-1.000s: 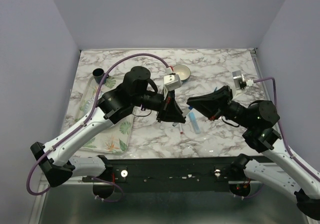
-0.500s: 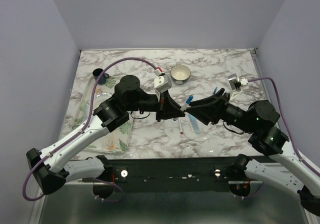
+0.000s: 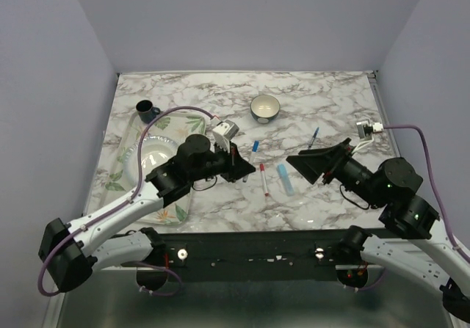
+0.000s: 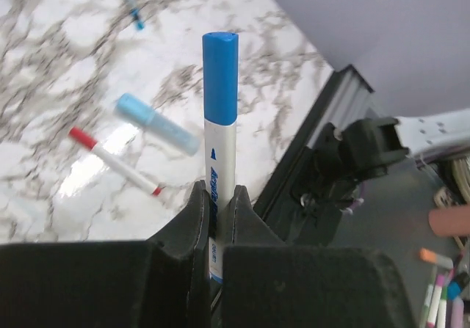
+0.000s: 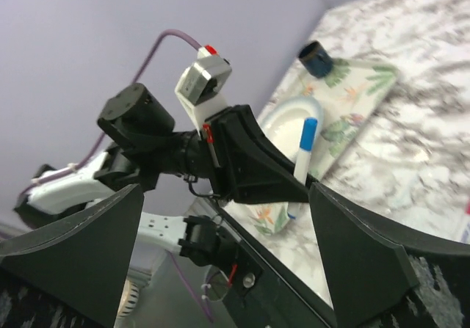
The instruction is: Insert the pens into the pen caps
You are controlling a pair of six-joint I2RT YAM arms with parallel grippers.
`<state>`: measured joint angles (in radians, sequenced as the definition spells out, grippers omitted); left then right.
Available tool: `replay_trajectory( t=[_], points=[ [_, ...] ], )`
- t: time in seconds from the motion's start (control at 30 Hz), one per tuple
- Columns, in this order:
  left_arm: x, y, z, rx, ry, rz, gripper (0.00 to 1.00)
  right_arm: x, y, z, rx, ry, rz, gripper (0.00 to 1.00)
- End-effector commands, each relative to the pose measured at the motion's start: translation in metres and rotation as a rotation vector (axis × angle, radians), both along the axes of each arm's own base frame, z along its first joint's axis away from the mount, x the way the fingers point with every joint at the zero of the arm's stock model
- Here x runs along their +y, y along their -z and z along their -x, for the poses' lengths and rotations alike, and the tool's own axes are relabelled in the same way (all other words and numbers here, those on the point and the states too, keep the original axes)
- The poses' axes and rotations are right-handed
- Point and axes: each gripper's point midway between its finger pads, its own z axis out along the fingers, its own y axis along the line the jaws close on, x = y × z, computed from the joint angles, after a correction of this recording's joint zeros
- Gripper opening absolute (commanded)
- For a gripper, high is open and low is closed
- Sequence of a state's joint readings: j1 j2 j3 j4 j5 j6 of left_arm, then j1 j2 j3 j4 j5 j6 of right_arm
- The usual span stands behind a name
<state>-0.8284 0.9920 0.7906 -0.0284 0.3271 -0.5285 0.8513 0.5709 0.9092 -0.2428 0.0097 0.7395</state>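
My left gripper [image 3: 244,166] is shut on a white pen [image 3: 254,150] with a blue cap, holding it low on the barrel. In the left wrist view the capped pen [image 4: 219,122] stands straight up from the closed fingers [image 4: 197,210]. My right gripper [image 3: 299,162] hangs wide open and empty, off to the right of that pen. Its wrist view looks between the spread fingers [image 5: 352,247] at the left gripper [image 5: 250,163] and the pen [image 5: 304,152]. A red-tipped white pen [image 3: 263,180], a pale blue marker [image 3: 285,179] and a dark blue pen [image 3: 314,137] lie on the marble table [image 3: 220,196].
A white bowl [image 3: 265,108] stands at the back middle. A dark mug [image 3: 145,110] sits on the floral tray [image 3: 170,207] at the left, beside a clear plate [image 3: 150,155]. The black mounting rail [image 3: 250,251] runs along the near edge.
The two grippers met over the table's middle. The right gripper then opened and drew back to the right, while the left arm pulled back left with the blue-capped pen.
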Motion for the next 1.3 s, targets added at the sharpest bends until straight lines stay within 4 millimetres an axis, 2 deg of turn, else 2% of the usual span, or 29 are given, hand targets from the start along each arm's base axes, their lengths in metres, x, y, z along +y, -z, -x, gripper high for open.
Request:
replay_trajectory(
  t=[0.0, 0.03, 0.07, 0.13, 0.17, 0.3, 0.43, 0.57, 0.67, 0.87, 1.0, 1.13, 1.17, 1.23, 1.27],
  points=[
    [0.007, 0.063, -0.033, 0.229, -0.247, -0.127, 0.07, -0.025, 0.061, -0.014, 0.194, 0.170, 0.085, 1.00],
    [0.003, 0.071, -0.034, 0.284, -0.261, -0.124, 0.07, -0.030, 0.073, -0.015, 0.227, 0.195, 0.111, 1.00],
    [-0.002, 0.091, -0.035, 0.340, -0.266, -0.154, 0.06, -0.037, 0.076, -0.018, 0.249, 0.241, 0.107, 1.00],
    [-0.006, 0.110, -0.037, 0.445, -0.317, -0.147, 0.03, -0.046, 0.089, -0.019, 0.298, 0.290, 0.129, 1.00],
    [-0.006, 0.129, -0.040, 0.487, -0.351, -0.176, 0.03, -0.051, 0.091, -0.021, 0.318, 0.319, 0.124, 1.00],
    [-0.005, 0.167, -0.046, 0.559, -0.418, -0.217, 0.04, -0.060, 0.102, -0.018, 0.345, 0.346, 0.148, 1.00],
    [-0.014, 0.189, -0.051, 0.606, -0.429, -0.260, 0.05, -0.068, 0.107, -0.015, 0.337, 0.364, 0.145, 1.00],
    [-0.010, 0.218, -0.048, 0.679, -0.466, -0.333, 0.07, -0.074, 0.109, -0.015, 0.332, 0.384, 0.147, 1.00],
    [-0.009, 0.226, -0.046, 0.708, -0.483, -0.342, 0.14, -0.075, 0.109, -0.014, 0.335, 0.387, 0.152, 1.00],
    [-0.015, 0.219, -0.047, 0.686, -0.464, -0.354, 0.34, -0.074, 0.120, -0.017, 0.357, 0.399, 0.196, 1.00],
    [-0.015, 0.208, -0.045, 0.685, -0.454, -0.367, 0.64, -0.076, 0.131, -0.022, 0.371, 0.431, 0.257, 1.00],
    [-0.012, 0.188, -0.046, 0.649, -0.453, -0.342, 0.69, -0.086, 0.154, -0.033, 0.422, 0.527, 0.370, 1.00],
    [-0.012, 0.175, -0.047, 0.628, -0.452, -0.316, 0.69, -0.084, 0.165, -0.038, 0.449, 0.544, 0.442, 1.00],
    [-0.010, 0.160, -0.050, 0.577, -0.445, -0.302, 0.70, -0.090, 0.166, -0.045, 0.466, 0.601, 0.512, 1.00],
    [-0.010, 0.143, -0.052, 0.538, -0.434, -0.272, 0.71, -0.086, 0.178, -0.053, 0.488, 0.612, 0.590, 1.00]
  ],
)
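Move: The left hand holds the blue-capped pen upright; its free spot on the table, just left of the red-capped pen, is about 6 cm ahead, 3 cm right and 23 cm below. The red-capped pen lies about 7 cm ahead and 4 cm right, the light-blue pen 7 cm ahead and 10 cm right. From the right hand, that spot is some 10 cm ahead, 8 cm left and 36 cm below. The left hand carries the blue-capped pen down about 23 cm and 4 cm forward while the wrist tips some 40 degrees and turns counter-clockwise, laying the pen beside the red-capped one; then its fingers open, let go and lift about 3 cm clear. The empty, wide-open right hand sinks about 15 cm, shifts 7 cm right, then slightly forward, swinging clockwise and tipping down. ##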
